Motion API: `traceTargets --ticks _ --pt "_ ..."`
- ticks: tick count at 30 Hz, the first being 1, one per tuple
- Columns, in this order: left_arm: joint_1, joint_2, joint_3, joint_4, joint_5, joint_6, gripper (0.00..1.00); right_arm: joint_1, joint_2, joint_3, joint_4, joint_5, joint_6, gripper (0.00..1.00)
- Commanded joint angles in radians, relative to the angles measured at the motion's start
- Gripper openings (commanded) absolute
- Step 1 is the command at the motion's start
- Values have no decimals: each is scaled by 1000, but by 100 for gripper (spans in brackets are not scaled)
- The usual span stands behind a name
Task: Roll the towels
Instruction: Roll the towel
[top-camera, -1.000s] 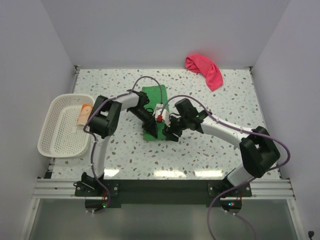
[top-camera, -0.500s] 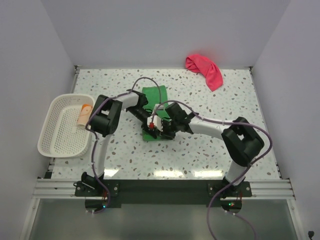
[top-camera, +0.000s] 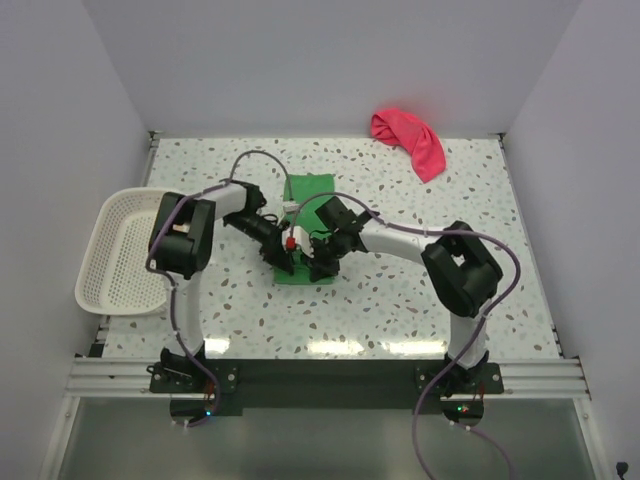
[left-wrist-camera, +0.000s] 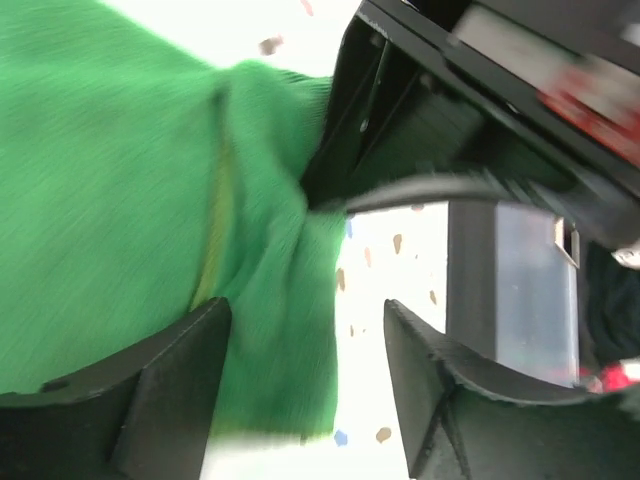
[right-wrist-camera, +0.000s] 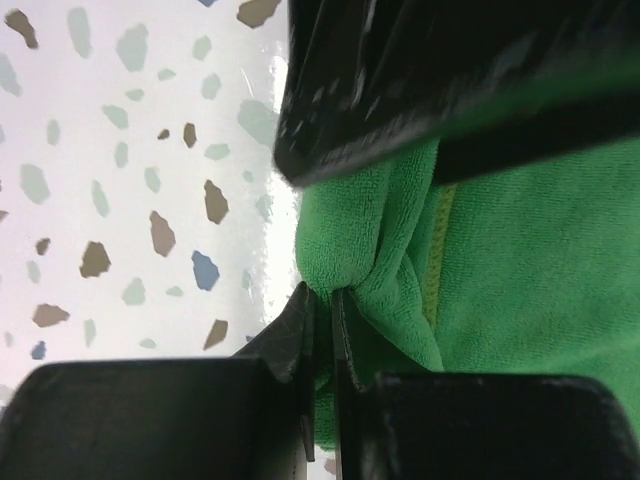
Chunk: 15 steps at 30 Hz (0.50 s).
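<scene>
A bright green towel (top-camera: 311, 191) lies in the middle of the table, and both grippers meet over its near end. My right gripper (right-wrist-camera: 324, 304) is shut on a pinched fold at the edge of the green towel (right-wrist-camera: 520, 260); from above it (top-camera: 319, 266) sits on the towel's near part. My left gripper (left-wrist-camera: 306, 385) is open, with the edge of the green towel (left-wrist-camera: 110, 200) lying loose between its fingers (left-wrist-camera: 170, 390). From above, the left gripper (top-camera: 287, 261) is just left of the right one. A pink-red towel (top-camera: 409, 139) lies crumpled at the far right by the back wall.
A white mesh basket (top-camera: 112, 262) stands at the table's left edge, partly under my left arm's elbow (top-camera: 178, 236). The right gripper's black body (left-wrist-camera: 470, 130) fills the upper right of the left wrist view. White walls enclose the speckled table (top-camera: 400, 300).
My left gripper has opened and let go of the green towel. The right gripper moved left to the towel's near end and shut on a fold. Both arms shifted left.
</scene>
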Motion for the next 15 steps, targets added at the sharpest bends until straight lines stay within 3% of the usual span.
traceTargets --ticks 1,7,11,15 --pt "112 -119 -49 111 -53 -14 69 4 49 40 -95 -110 76 0" --pt "249 -246 -71 154 -4 -41 70 -10 132 85 -106 -212 156 0" --pt "306 -361 -140 218 -39 -53 67 -39 215 167 -199 -330 179 0" --pt "310 -610 -360 373 -155 -47 66 -55 337 302 -376 -454 129 0"
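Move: The right hand already pinches the near end of the folded green towel; the towel's middle lies about 9 cm ahead, 3 cm left and 2 cm lower. From the open left hand, that middle is some 8 cm ahead, 4 cm right and 3 cm below. The white basket stands about 35 cm left of the left hand and 3 cm farther out; the pink towel lies some 30 cm ahead and 21 cm right of the right hand. Left hand, open, swings 10 cm left and up; right keeps its pinch, drags left-back 3 cm, fingertips tipping back. ##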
